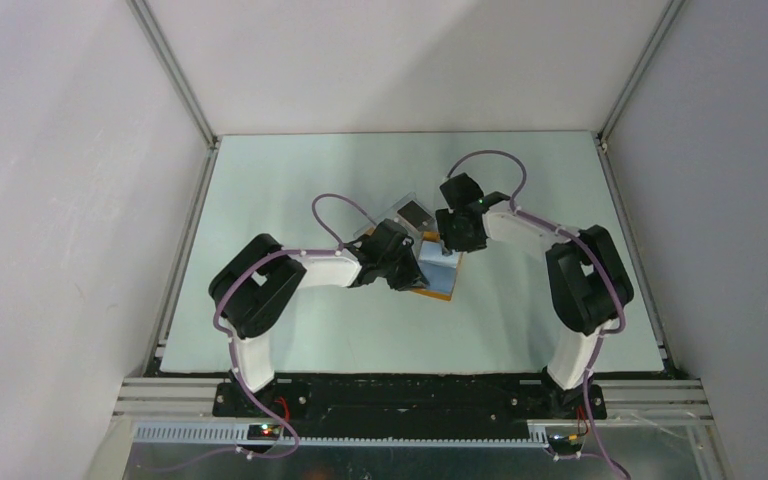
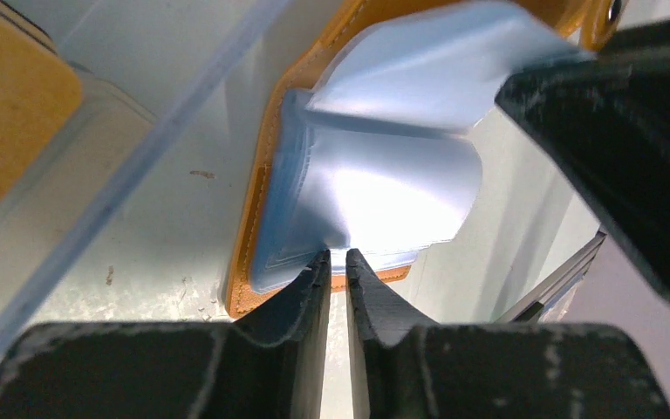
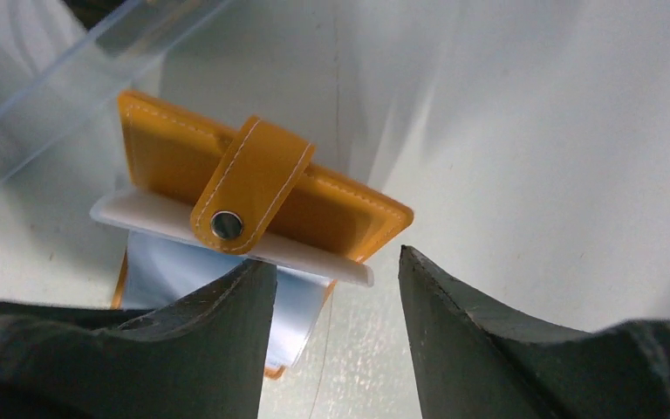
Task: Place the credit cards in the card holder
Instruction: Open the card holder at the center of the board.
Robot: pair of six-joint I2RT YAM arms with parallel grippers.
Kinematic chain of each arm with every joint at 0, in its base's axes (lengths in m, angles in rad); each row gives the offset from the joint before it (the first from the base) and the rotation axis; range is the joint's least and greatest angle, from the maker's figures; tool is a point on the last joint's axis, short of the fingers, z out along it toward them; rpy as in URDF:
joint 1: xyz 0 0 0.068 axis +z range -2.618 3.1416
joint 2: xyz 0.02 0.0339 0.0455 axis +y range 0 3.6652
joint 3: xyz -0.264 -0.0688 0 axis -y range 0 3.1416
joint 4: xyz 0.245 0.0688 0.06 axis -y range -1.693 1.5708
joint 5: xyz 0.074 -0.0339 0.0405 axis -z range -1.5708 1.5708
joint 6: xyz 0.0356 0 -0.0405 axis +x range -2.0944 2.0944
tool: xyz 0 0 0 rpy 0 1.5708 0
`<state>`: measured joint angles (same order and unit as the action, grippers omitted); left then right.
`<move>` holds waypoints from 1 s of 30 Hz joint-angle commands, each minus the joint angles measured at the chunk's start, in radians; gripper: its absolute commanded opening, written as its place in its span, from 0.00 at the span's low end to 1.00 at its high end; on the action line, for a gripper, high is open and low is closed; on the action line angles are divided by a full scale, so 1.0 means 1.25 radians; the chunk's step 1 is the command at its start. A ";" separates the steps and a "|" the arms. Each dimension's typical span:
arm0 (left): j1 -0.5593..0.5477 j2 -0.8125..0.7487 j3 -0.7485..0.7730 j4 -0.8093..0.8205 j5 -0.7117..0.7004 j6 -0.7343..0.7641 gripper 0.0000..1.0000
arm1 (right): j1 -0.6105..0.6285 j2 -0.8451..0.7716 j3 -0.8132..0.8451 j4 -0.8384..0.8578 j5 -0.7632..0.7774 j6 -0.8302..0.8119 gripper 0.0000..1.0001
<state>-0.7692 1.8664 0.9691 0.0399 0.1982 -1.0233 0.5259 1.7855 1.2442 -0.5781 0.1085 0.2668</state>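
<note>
The orange card holder lies open mid-table between both arms. In the left wrist view its orange rim frames light-blue inner sleeves, which curl up toward my left gripper. The jaws stand almost closed, just over the sleeve's near edge. My right gripper is open just short of the holder's raised flap and its clasp. A white flat card edge sticks out under that flap, its corner ahead of the gap between the fingers. I cannot make out other credit cards.
A clear plastic rectangle with a black centre lies just behind the holder. Another with an orange centre sits close on the left. The two grippers are nearly touching. Grey walls enclose the table.
</note>
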 commanded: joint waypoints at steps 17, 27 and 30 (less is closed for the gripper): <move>0.003 -0.132 -0.031 -0.128 -0.055 0.065 0.44 | 0.024 0.141 0.099 -0.151 -0.018 -0.040 0.52; 0.027 -0.259 -0.050 -0.131 -0.075 0.058 0.51 | 0.072 0.039 0.000 -0.178 -0.109 -0.005 0.53; 0.024 -0.243 -0.041 -0.132 -0.055 0.061 0.48 | 0.082 0.025 -0.012 -0.190 -0.119 -0.001 0.54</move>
<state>-0.7406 1.5631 0.9131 -0.1154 0.1307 -0.9737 0.6106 1.8702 1.2495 -0.7700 0.0059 0.2436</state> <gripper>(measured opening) 0.501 0.533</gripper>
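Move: The open card holder's middle lies about 5 cm left of the right hand, 3 cm back and 4 cm below; its raised far flap, with the snap strap, is some 4 cm left and 1 cm ahead. The clear tray sits roughly 13 cm left and 6 cm ahead. From the left hand, whose fingertips rest on the holder's near end, the holder's middle is about 4 cm ahead and 4 cm right. The holder's raised far flap is taken down by the right hand, which reaches 1 cm farther out, sinks about 3 cm, then draws back some 8 cm along the board, half-open fingers against the sleeves and tips tilting 15 degrees towards the base. The left hand first keeps its fingertips on the near end, then opens, shifts left and lifts off about 7 cm. ##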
